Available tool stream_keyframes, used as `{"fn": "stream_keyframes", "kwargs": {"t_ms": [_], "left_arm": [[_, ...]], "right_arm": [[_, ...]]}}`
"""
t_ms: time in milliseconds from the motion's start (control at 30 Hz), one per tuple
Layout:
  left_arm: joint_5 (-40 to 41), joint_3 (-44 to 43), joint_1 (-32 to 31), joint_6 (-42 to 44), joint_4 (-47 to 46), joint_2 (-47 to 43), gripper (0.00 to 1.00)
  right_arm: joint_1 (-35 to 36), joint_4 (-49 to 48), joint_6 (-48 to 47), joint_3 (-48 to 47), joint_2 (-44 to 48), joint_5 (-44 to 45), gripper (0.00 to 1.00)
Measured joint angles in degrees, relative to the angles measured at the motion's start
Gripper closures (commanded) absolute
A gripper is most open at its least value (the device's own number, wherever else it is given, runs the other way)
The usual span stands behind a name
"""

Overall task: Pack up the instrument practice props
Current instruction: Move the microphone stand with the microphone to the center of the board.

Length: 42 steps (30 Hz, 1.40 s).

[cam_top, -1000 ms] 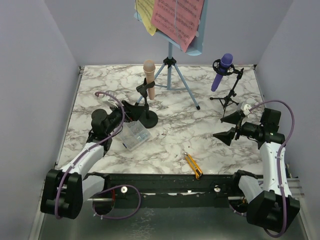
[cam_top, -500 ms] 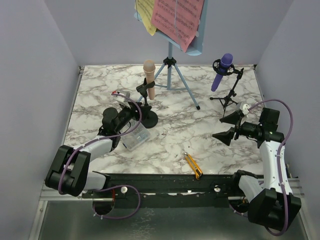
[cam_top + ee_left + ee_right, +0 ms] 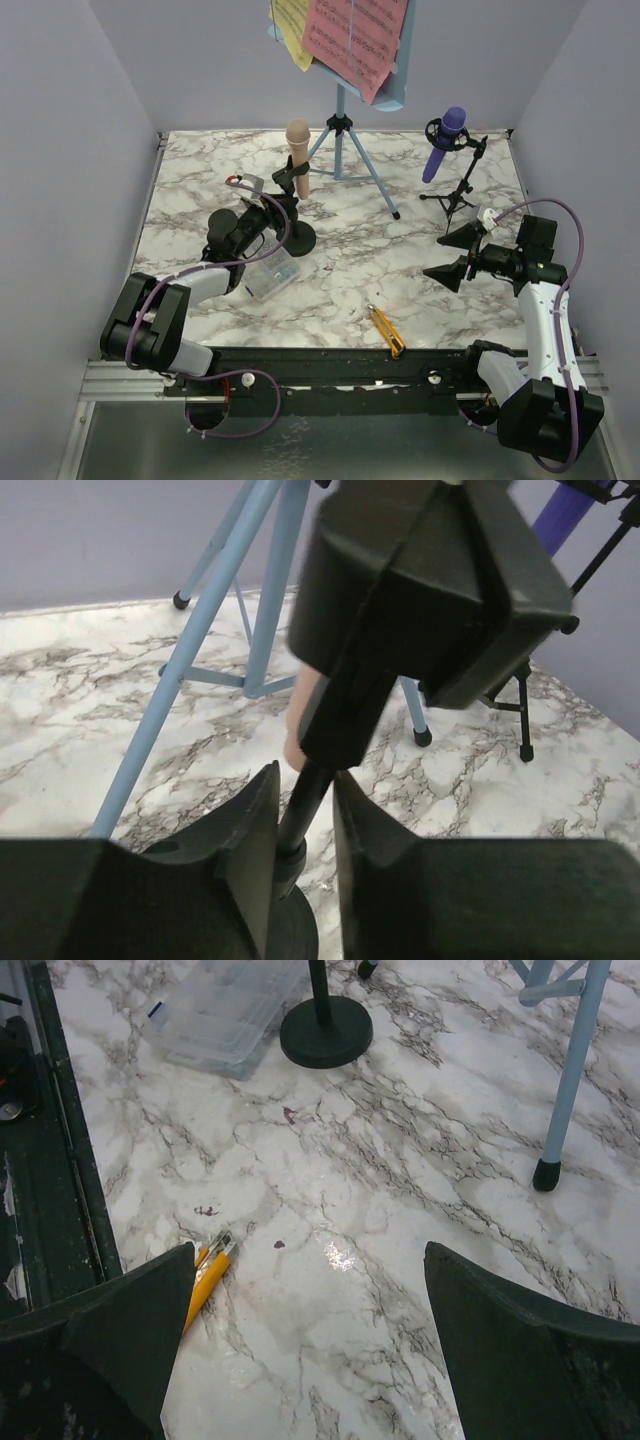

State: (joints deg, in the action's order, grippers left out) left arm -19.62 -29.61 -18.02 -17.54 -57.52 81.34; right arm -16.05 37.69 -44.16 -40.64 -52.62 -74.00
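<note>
A beige microphone (image 3: 298,145) stands in the clip of a black mic mount (image 3: 297,238) with a round base. My left gripper (image 3: 283,212) is closed around that mount's pole (image 3: 310,800), just below the clip, with a finger (image 3: 250,820) on each side (image 3: 305,775). A purple microphone (image 3: 445,140) sits tilted in a second black mount (image 3: 455,195) at the back right. The light-blue music rack (image 3: 340,130) stands on tripod legs at the back, carrying pink pages (image 3: 355,35) and yellow pages (image 3: 292,30). Over the right side of the table my right gripper (image 3: 455,255) hangs wide open and holds nothing (image 3: 310,1260).
A clear plastic box (image 3: 270,272) of small parts lies just in front of the round base. A yellow-and-black utility knife (image 3: 385,332) lies near the front edge, also beside my right gripper's finger (image 3: 205,1280). Purple walls enclose the marble table (image 3: 340,270).
The left arm has swung right and forward to the beige microphone's mount, and its jaws have closed from wide open onto the pole. The right arm has stayed put.
</note>
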Motion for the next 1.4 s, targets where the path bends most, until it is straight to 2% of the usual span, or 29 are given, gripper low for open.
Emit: {"fn": "stream_keyframes", "kwargs": {"t_ms": [67, 133, 433, 533, 833, 1167, 1400], "left_arm": [[0.04, 0.0, 0.0, -0.15, -1.84, 0.85, 0.8], [0.04, -0.02, 0.0, -0.22, -3.37, 1.6, 0.9], [0.87, -0.22, 0.26, 0.63, -9.27, 4.68, 0.91], [0.72, -1.29, 0.26, 0.63, -9.31, 5.7, 1.0], [-3.41, -1.7, -0.24, 4.02, -8.55, 5.4, 1.0], [-5.79, 1.81, -9.66, 8.39, -6.05, -4.07, 1.0], [-2.03, 4.22, -19.08, 11.23, -5.92, -7.89, 1.0]], "right_arm": [[0.04, 0.0, 0.0, 0.0, 0.0, 0.11, 0.0], [0.15, -0.02, 0.0, 0.0, 0.0, 0.26, 0.0], [0.26, -0.04, 0.02, 0.0, 0.46, 0.92, 0.0], [0.26, -0.04, 0.02, 0.0, 0.57, 1.07, 0.0], [0.26, -0.09, 0.13, 0.0, 0.72, 1.16, 0.0], [0.66, -0.04, 0.59, 0.0, 0.44, -0.59, 0.0], [1.07, -0.04, 0.61, 0.0, -0.09, -1.79, 0.0]]}}
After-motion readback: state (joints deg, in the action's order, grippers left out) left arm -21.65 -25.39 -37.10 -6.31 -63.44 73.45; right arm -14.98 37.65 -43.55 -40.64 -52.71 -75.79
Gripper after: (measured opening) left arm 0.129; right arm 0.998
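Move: The microphone stand's pole is right in front of the left gripper's still partly open fingers, about 2 cm ahead and 1 cm to the right, its middle some 3 cm lower. The microphone hangs about 7 cm ahead, 3 cm right and 8 cm up. The plastic box lies roughly 6 cm back and 6 cm left, about 11 cm down; the yellow cutter some 21 cm back and 24 cm right, 12 cm down. From the right gripper the pole is about 15 cm ahead, 33 cm left and 3 cm down. Close the left gripper on the pole just below the clip joint while edging it a little forward and up. Once the pole is pinched, draw the stand back towards you and to the right, about 12 cm back and 9 cm across, away from the music stand, raising it some 3 to 4 cm. Swing the wrist clockwise roughly 20 degrees and tip the fingertips up as you go. ##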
